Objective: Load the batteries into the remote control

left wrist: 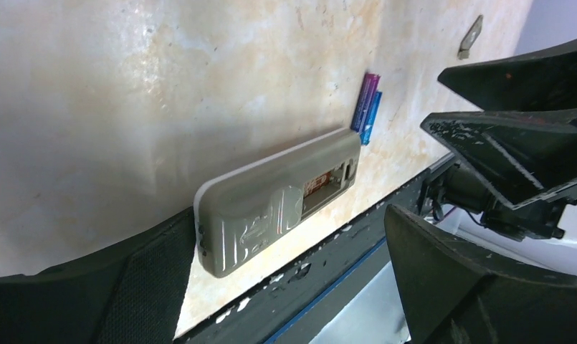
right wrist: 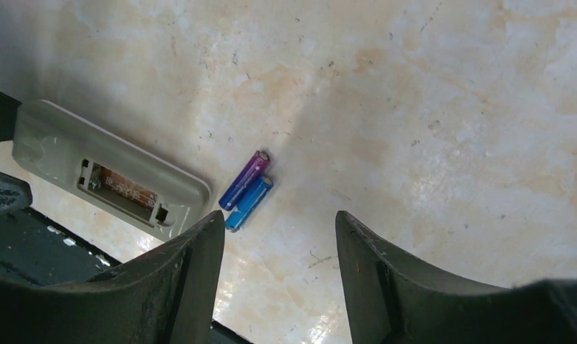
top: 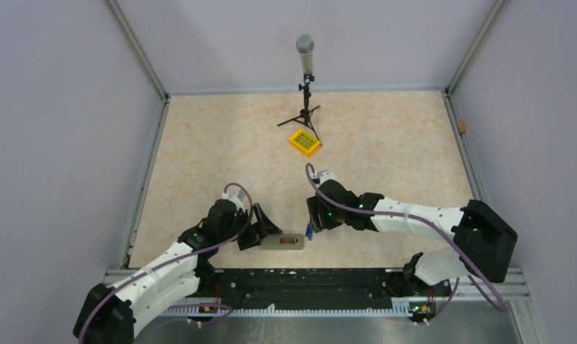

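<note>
The remote control [top: 282, 241] lies back up on the table near the front edge, its battery compartment [left wrist: 328, 183] uncovered and showing no battery inside. Two batteries [right wrist: 246, 190], one purple-blue and one blue, lie side by side on the table just past the remote's [right wrist: 106, 175] end. My left gripper [left wrist: 290, 211] is open wide around the near end of the remote [left wrist: 271, 204], which rests on the table. My right gripper [right wrist: 278, 215] hovers open just right of the batteries [left wrist: 366, 107], with nothing between its fingers.
A yellow box with green keys [top: 304, 142] sits mid-table in front of a microphone on a small tripod [top: 304, 79]. A black rail [top: 299, 279] runs along the table's front edge right in front of the remote. Grey walls enclose three sides.
</note>
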Available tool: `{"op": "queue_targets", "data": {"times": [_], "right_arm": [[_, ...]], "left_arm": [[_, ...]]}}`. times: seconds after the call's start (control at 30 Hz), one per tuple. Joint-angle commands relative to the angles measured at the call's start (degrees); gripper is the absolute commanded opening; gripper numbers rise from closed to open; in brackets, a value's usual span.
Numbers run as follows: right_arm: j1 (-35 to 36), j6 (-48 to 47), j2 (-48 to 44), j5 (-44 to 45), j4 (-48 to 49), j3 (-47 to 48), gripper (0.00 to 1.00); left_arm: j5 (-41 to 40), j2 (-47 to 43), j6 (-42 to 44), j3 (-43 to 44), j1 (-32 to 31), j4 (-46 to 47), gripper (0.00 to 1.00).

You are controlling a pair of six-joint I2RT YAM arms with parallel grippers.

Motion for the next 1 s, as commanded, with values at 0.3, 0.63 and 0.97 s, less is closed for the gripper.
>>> {"op": "queue_targets", "data": {"times": [0.3, 0.63, 0.97], "right_arm": [[1.8, -0.76, 5.35, -0.8, 1.05, 4.67, 0.47], [2.49, -0.37, 8.39, 0.69, 1.7, 5.0, 0.38], [2.43, 0.09, 10.57, 0.74, 3.27, 6.08, 0.38]], "left_arm": [[-8.01, -6.93, 6.97, 7.18, -0.34, -17.91, 0.99], [-6.64, -7.62, 7.58, 6.54, -0.26, -15.56, 0.99], [-5.6, -7.78, 7.05, 5.82, -0.27, -14.18, 0.99]]}}
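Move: The blue battery lies about 4 cm to the right gripper's left, level with it front to back and some 5 cm below. The purple battery lies alongside, a centimetre farther left and 1 cm ahead. The grey remote, back up, is centred roughly 13 cm to that gripper's left and 3 cm back. From the left gripper, the remote's middle is about 5 cm right and 3 cm below; the blue battery is 14 cm right and 3 cm ahead. Lower the right gripper about 3 cm beside the two batteries, after easing it just over 1 cm left towards them, and narrow its fingers by about a third of their gap without closing on anything. Meanwhile back the wide-open left gripper some 2.5 cm left, away from the remote, then raise it 1 cm, rolling its wrist slightly. ##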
